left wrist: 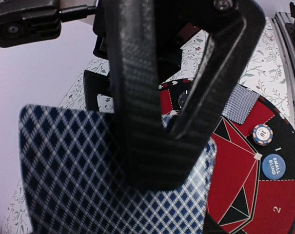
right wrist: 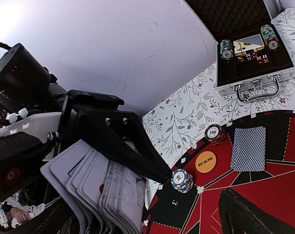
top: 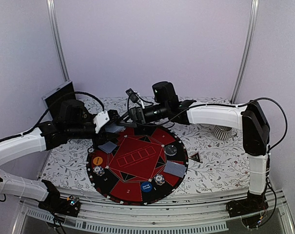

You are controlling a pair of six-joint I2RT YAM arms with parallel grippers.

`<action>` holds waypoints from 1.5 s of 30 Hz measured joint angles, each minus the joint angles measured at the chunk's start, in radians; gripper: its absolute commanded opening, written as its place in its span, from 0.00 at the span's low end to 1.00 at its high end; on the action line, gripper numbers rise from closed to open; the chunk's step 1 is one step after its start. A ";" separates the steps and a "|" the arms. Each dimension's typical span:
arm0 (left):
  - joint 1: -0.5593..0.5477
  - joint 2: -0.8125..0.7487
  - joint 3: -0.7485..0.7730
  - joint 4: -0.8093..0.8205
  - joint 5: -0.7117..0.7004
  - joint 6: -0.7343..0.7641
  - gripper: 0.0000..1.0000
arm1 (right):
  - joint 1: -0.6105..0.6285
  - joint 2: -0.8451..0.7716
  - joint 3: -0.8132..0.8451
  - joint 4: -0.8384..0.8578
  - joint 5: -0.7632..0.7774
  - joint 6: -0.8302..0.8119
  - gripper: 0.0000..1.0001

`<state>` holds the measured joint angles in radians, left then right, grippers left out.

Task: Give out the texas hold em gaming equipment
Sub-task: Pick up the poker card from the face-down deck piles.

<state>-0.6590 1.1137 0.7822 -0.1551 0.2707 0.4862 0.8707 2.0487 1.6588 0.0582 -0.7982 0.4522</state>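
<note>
My left gripper (top: 114, 127) (left wrist: 154, 180) is shut on a deck of playing cards (left wrist: 74, 170) with blue-diamond backs, held over the far-left rim of the round red-and-black poker mat (top: 137, 168). My right gripper (top: 127, 118) (right wrist: 196, 187) is open right next to that deck (right wrist: 98, 187); one of its fingers (right wrist: 132, 141) is in front of the patterned back. On the mat lie face-down cards (top: 107, 146) (top: 174, 168), poker chips (top: 99, 170) (top: 159, 179) (top: 171, 149), an orange button (top: 97, 160) and a blue button (top: 146, 186). The triangle marker (top: 195, 157) sits off the mat, to its right.
A ribbed grey cup (top: 221, 131) stands at the back right under the right arm. An open metal chip case (right wrist: 254, 58) sits at the back left, its dark lid (top: 57, 97) upright. A floral cloth (top: 220, 170) covers the table.
</note>
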 measured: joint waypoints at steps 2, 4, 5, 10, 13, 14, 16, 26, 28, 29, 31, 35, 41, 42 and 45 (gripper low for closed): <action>0.000 0.002 0.000 0.000 -0.002 0.000 0.44 | 0.002 0.016 0.015 -0.009 0.013 -0.001 0.99; 0.000 0.005 0.000 0.000 -0.005 0.000 0.44 | 0.005 0.025 0.026 -0.025 0.050 -0.001 0.98; 0.000 0.006 0.000 -0.001 -0.008 0.000 0.44 | 0.005 0.026 0.029 -0.038 0.073 -0.002 0.97; 0.000 0.008 0.000 -0.005 -0.036 -0.002 0.44 | 0.013 0.025 0.058 -0.112 0.187 -0.032 0.97; 0.000 0.009 0.000 -0.015 -0.045 -0.003 0.44 | 0.021 0.018 0.059 -0.150 0.235 -0.057 0.96; 0.000 0.011 -0.001 -0.017 -0.047 -0.003 0.44 | 0.023 0.014 0.059 -0.163 0.249 -0.066 0.95; 0.000 0.011 -0.003 -0.018 -0.047 -0.003 0.44 | 0.025 0.002 0.059 -0.189 0.275 -0.082 0.93; 0.000 0.011 -0.003 -0.015 -0.048 -0.004 0.44 | 0.025 -0.045 0.059 -0.258 0.316 -0.138 0.61; 0.000 0.011 -0.004 -0.015 -0.051 -0.004 0.44 | 0.025 -0.045 0.063 -0.261 0.298 -0.143 0.49; 0.000 0.011 -0.004 -0.015 -0.051 -0.004 0.44 | 0.026 -0.045 0.064 -0.262 0.291 -0.151 0.43; 0.000 0.011 -0.004 -0.016 -0.052 -0.004 0.44 | 0.026 -0.045 0.067 -0.260 0.267 -0.154 0.33; 0.000 0.011 -0.004 -0.016 -0.053 -0.004 0.44 | 0.026 -0.046 0.069 -0.257 0.226 -0.159 0.14; 0.000 0.011 -0.004 -0.015 -0.062 -0.004 0.44 | 0.026 -0.067 0.069 -0.262 0.208 -0.158 0.02; 0.000 0.011 -0.004 -0.014 -0.063 -0.004 0.44 | 0.026 -0.077 0.068 -0.265 0.216 -0.158 0.02; 0.000 0.013 -0.004 -0.014 -0.073 -0.008 0.44 | 0.025 -0.106 0.065 -0.279 0.246 -0.169 0.02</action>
<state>-0.6586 1.1263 0.7784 -0.1692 0.1974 0.4782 0.8955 1.9423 1.7241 -0.2211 -0.5522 0.2836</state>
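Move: The deck of face-down cards is held in the left fingers, its middle about 2 cm ahead of the left hand point, 3 cm to its right and 1 cm below. From the right hand, wide open and already around the deck's free end, it lies some 2 cm left, 1 cm back and 2 cm below. A dealt card lies on the mat roughly 7 cm ahead of the right hand, 8 cm left and 23 cm down; the orange big blind button is level with that hand, 12 cm left and equally low. The right hand eases forward about 3 cm and down some 2 cm at the deck's free end, turning about 13 degrees clockwise with its fingertips dipping, then draws back a couple of centimetres as its fingers shut fully on the outer part of a card. Pinching that card, it finishes by lifting some 3 cm and edging right, away from the left hand, which sinks about 1 cm and keeps its hold on the deck. ##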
